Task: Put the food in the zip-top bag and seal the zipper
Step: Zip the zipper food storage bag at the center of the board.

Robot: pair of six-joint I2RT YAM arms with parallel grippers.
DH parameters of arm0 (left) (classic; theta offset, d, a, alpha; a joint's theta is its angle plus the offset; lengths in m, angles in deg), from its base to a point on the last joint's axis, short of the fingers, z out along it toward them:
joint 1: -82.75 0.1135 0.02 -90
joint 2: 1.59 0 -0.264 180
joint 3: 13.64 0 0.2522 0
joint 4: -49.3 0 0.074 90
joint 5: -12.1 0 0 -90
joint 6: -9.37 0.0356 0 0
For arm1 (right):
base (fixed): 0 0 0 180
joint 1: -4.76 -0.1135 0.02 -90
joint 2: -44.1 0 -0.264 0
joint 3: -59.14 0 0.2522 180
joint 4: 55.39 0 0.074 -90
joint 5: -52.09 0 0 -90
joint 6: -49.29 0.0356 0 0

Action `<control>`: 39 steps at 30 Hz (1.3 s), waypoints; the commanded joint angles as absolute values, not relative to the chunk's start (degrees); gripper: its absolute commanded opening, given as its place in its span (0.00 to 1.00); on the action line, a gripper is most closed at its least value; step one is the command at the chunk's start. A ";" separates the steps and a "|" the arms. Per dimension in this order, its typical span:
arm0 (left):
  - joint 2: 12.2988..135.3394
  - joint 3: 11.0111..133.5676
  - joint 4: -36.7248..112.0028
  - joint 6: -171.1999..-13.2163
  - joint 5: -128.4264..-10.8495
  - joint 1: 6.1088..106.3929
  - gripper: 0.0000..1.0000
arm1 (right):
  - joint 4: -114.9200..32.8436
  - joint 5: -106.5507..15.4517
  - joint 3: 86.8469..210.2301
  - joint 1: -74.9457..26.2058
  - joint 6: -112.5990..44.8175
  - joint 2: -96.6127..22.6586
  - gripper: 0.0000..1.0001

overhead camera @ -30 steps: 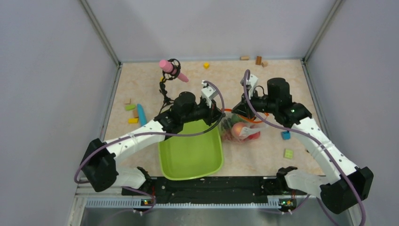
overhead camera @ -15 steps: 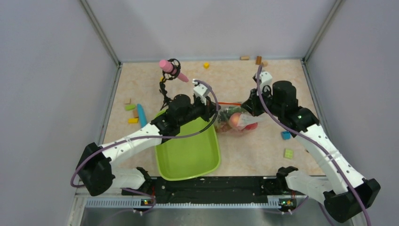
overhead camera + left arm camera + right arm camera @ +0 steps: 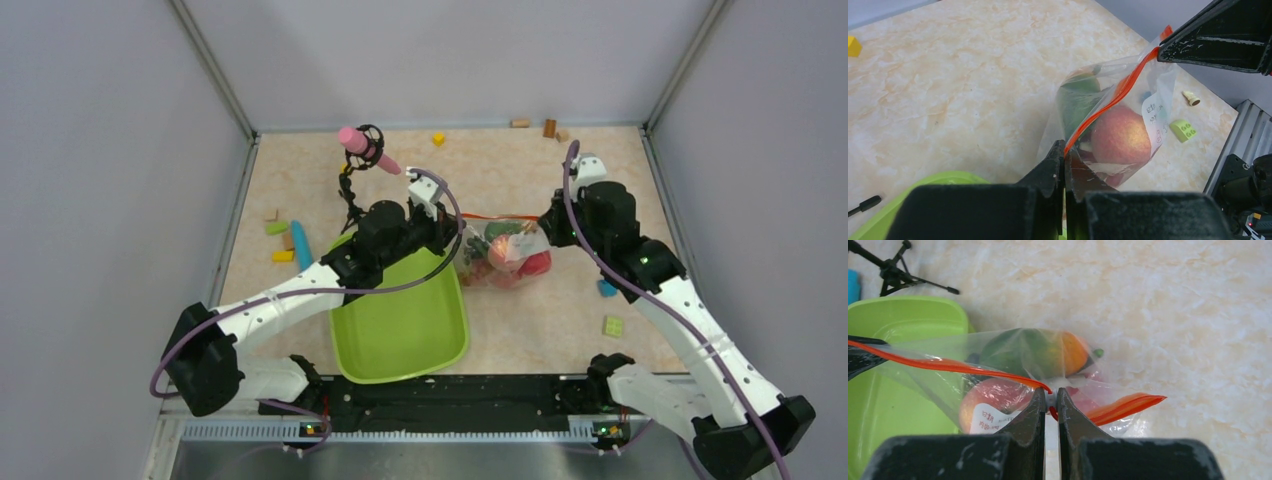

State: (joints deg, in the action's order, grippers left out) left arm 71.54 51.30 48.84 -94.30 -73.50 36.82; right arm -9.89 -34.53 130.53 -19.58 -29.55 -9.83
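Note:
The zip-top bag [image 3: 505, 262] hangs stretched between my two grippers, just right of the green tray. Inside it lies the food: a peach [image 3: 1120, 137], a green cucumber [image 3: 1075, 102], an orange-green piece [image 3: 1048, 352] and red pieces [image 3: 537, 264]. The zipper [image 3: 1118, 92] runs taut as an orange-red strip from one gripper to the other. My left gripper [image 3: 1065, 150] is shut on the zipper's left end. My right gripper [image 3: 1050, 395] is shut on the zipper, with a small white slider between its jaws. A loose stretch of the orange strip [image 3: 1128, 405] sticks out past the right gripper.
The lime-green tray [image 3: 400, 320] lies under the left arm. A pink microphone on a small black tripod [image 3: 362, 148] stands at the back left. A light-blue stick [image 3: 300, 243] and coloured blocks [image 3: 277, 228] lie left; more blocks [image 3: 613, 326] lie right and along the back wall [image 3: 549, 127].
My right gripper has slid right and back along the zipper, pulling the strip taut. The bag has shifted back with it. The left gripper moved slightly back-left, then held.

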 commanded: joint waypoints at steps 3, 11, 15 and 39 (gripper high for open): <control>69.11 50.39 47.62 -93.15 -82.71 39.16 0.00 | -6.74 -10.91 129.86 -17.52 -29.70 -7.90 0.00; 69.41 50.39 47.45 -93.02 -83.29 39.33 0.00 | -4.41 -4.85 129.89 -15.95 -27.57 -9.62 0.00; 69.44 50.56 47.10 -92.79 -83.80 39.42 0.00 | -3.64 -1.92 129.83 -15.44 -27.31 -9.53 0.00; 73.37 52.92 46.00 -91.79 -86.43 43.09 0.00 | -10.79 5.54 122.53 -14.16 -42.44 -0.05 0.00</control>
State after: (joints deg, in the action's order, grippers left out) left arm 74.05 51.36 48.53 -94.26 -75.40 38.28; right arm -11.53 -12.08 123.21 -18.44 -34.22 -3.34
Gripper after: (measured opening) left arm 0.010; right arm 0.040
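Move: The zipper's loose right end lies about 6 cm right of the right gripper, some 1 cm ahead and 2 cm lower. The peach is some 8 cm left and 2 cm back of that gripper, the papaya 6 cm left and 3 cm ahead, both about 10 cm below. From the left gripper, holding the bag's left corner, that zipper end is about 24 cm right, 2 cm ahead and 2 cm lower. Draw the right gripper, still pinching the slider, about 8 cm to the right along the zipper to its loose end, sinking about a centimetre. Swing the wrist some 20 degrees clockwise, its left side dipping late in the pull. Keep the left gripper shut on the bag's left corner as the anchor, letting it ease about 2 cm forward and down towards the end. ##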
